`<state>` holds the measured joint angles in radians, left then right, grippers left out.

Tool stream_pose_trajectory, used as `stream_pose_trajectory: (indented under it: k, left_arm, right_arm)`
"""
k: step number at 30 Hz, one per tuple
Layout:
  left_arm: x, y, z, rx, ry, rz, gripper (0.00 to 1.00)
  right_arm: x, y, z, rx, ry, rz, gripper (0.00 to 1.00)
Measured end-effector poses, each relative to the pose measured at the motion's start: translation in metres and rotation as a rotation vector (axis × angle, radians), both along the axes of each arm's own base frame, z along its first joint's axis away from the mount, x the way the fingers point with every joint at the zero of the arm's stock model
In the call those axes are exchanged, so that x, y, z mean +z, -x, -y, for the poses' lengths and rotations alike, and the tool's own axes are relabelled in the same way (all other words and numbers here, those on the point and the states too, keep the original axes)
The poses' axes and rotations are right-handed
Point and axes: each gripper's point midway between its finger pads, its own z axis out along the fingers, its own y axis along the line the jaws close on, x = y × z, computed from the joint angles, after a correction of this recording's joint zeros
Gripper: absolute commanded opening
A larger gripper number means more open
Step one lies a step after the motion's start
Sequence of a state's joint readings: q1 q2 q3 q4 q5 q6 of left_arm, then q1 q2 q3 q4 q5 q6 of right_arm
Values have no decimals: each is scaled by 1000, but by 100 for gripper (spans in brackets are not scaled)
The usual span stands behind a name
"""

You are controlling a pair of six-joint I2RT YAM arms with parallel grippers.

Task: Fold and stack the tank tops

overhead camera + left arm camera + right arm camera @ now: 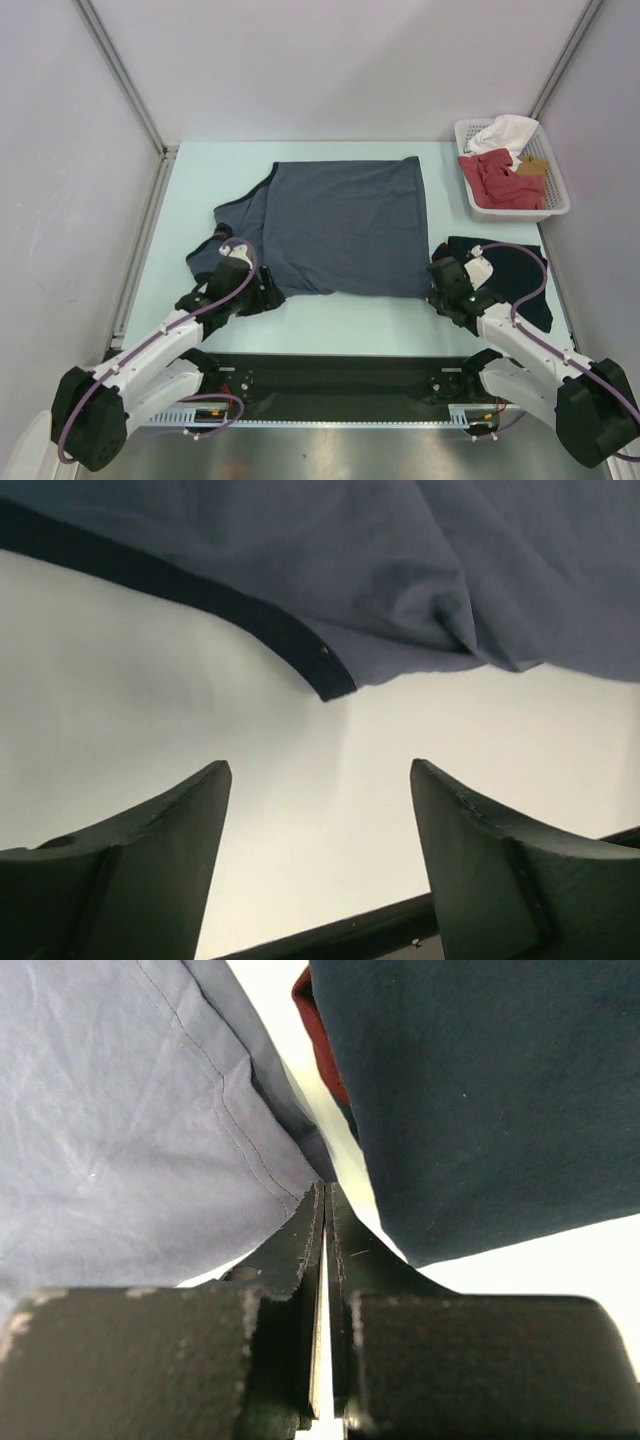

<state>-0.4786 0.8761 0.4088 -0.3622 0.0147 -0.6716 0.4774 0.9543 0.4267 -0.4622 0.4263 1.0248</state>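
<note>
The slate-blue tank top [345, 225] lies spread flat in the middle of the table, its straps toward the left. The dark navy tank top [515, 265] lies folded at the right; the right wrist view shows its reddish trim [318, 1035]. My left gripper [268, 292] sits at the slate-blue top's near left corner. It is open [320, 765], with bare table between its fingers and the dark-trimmed cloth edge [300, 650] just ahead. My right gripper [436, 290] is at the near right corner, shut [324, 1188] on the hem corner of the slate-blue top [120, 1110], beside the navy top [500, 1090].
A white basket [512, 213] at the back right holds a red garment [500, 178] and a white garment [505, 132]. A black rail [340, 380] runs along the near table edge between the arm bases. Grey walls close in the left, back and right sides.
</note>
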Motion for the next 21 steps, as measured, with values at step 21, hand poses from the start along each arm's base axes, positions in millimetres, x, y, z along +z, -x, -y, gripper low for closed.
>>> stream_pose_trajectory:
  k: [21]
  left_arm:
    - [-34, -29, 37, -29, -18, -26, 32]
  right_arm:
    - [-4, -1, 2, -7, -1, -16, 0]
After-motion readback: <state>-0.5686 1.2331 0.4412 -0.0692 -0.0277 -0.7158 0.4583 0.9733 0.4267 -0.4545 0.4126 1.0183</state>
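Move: On the near edge of the grey tank top, the trimmed hem corner lies about 4 cm ahead of the open left hand, 4 cm to its right and 4 cm below. From that corner, the strap end lies some 21 cm left and 5 cm farther out, and the dark neck patch some 15 cm left and 17 cm farther out. From the right hand the hem corner is roughly 38 cm to the left, level fore and aft, 2 cm lower. Sinking about 3.5 cm while easing nearly 4 cm to the right, the left hand then reaches some 3 cm forward onto the grey top's hem corner, wrist hardly turning. Its fingers narrow from wide to a little under half open, straddling the corner without shutting. The right hand stays put, fingers still shut on the top's near right corner. ##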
